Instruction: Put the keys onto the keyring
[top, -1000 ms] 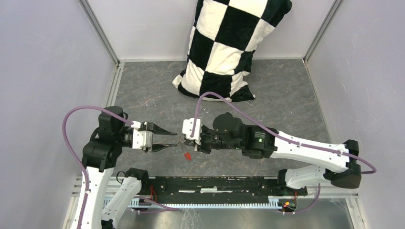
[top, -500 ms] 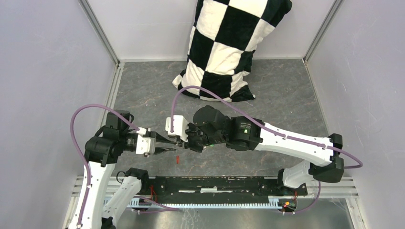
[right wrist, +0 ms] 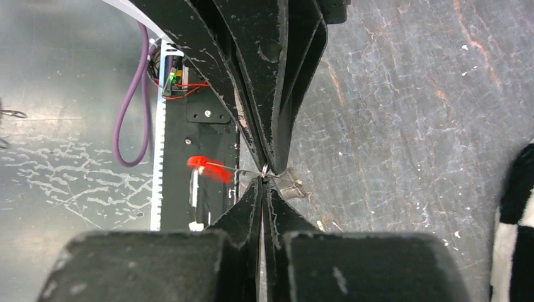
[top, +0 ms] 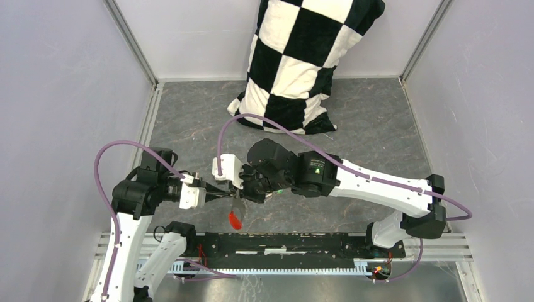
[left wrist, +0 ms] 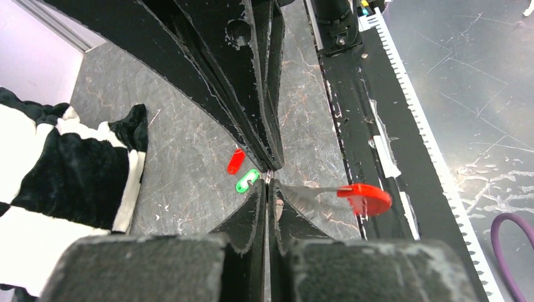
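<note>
The keyring hangs in the air between my two grippers, its red-and-grey fob [top: 235,218] dangling below them. My left gripper [top: 228,192] is shut on the thin wire ring [left wrist: 269,178], with the fob [left wrist: 364,198] sticking out to the right. My right gripper [top: 240,189] faces it tip to tip and is shut on the same ring [right wrist: 265,170], the fob [right wrist: 208,168] blurred at its left. Both keys lie on the grey floor below, close together: the red-headed key [left wrist: 235,161] and the green-headed key [left wrist: 247,180]. The green-headed key partly shows in the top view.
A black-and-white checkered pillow [top: 296,63] leans against the back wall. A black rail [top: 283,242] with a toothed strip runs along the near edge, just behind the hanging fob. Walls close in left and right.
My left gripper has shut on the wire ring. Both grippers have shifted a little, and the fob now hangs lower, toward the near rail.
</note>
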`<action>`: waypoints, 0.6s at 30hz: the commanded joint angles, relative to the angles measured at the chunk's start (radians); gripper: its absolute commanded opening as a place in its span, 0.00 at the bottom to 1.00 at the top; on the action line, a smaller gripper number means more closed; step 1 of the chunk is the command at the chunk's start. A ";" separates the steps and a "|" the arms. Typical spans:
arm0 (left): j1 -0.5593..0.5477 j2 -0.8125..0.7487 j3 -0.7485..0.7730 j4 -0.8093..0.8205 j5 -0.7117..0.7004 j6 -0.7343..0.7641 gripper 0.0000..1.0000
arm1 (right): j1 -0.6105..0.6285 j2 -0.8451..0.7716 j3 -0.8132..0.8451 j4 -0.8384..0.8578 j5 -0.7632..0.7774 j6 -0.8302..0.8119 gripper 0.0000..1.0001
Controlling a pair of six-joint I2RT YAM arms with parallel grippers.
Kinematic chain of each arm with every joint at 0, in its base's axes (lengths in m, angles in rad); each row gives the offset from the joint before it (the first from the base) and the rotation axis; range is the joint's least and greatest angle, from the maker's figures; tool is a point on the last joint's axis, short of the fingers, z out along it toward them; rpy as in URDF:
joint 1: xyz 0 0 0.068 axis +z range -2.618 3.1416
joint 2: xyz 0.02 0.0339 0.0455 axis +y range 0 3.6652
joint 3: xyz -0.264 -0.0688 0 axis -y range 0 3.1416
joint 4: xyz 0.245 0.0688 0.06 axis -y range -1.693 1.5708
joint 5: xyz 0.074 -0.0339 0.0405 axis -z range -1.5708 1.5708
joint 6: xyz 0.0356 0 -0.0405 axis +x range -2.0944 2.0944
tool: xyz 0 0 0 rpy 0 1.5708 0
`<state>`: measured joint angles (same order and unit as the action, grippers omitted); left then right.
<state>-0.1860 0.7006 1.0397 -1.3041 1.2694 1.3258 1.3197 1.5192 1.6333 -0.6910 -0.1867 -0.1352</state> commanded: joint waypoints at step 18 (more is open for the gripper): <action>-0.003 0.076 0.058 0.303 0.340 -0.543 0.02 | -0.018 -0.574 -0.692 0.892 0.169 0.187 0.53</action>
<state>-0.1875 0.7639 1.0405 -1.0546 1.4750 0.8772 1.3041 0.9874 1.0611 -0.1078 -0.0624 -0.0162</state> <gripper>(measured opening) 0.036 0.528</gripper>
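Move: Both hands meet at the same small ring on the edge of the keyring's metal plate: it sits between the left fingertips and, equally, between the right ones, no offset from either. From the right hand, the red handle hangs about 5 cm back, level sideways, and 4 cm lower. On the table some 28 cm below lie the green tag, roughly 8 cm ahead and 9 cm to the right, and the red tag, about 9 cm ahead and 13 cm right. The right fingers let go of the small ring, opening to about half, while the left fingers keep it pinched. The right hand lifts clear with a slight drift left, then pulls away to its right, ending about 7 cm right and 7 cm up, its slanting fingers swinging up some 30 degrees to nearly level. The left hand rises about 3.5 cm with the keyring, rolling some 20 degrees. ##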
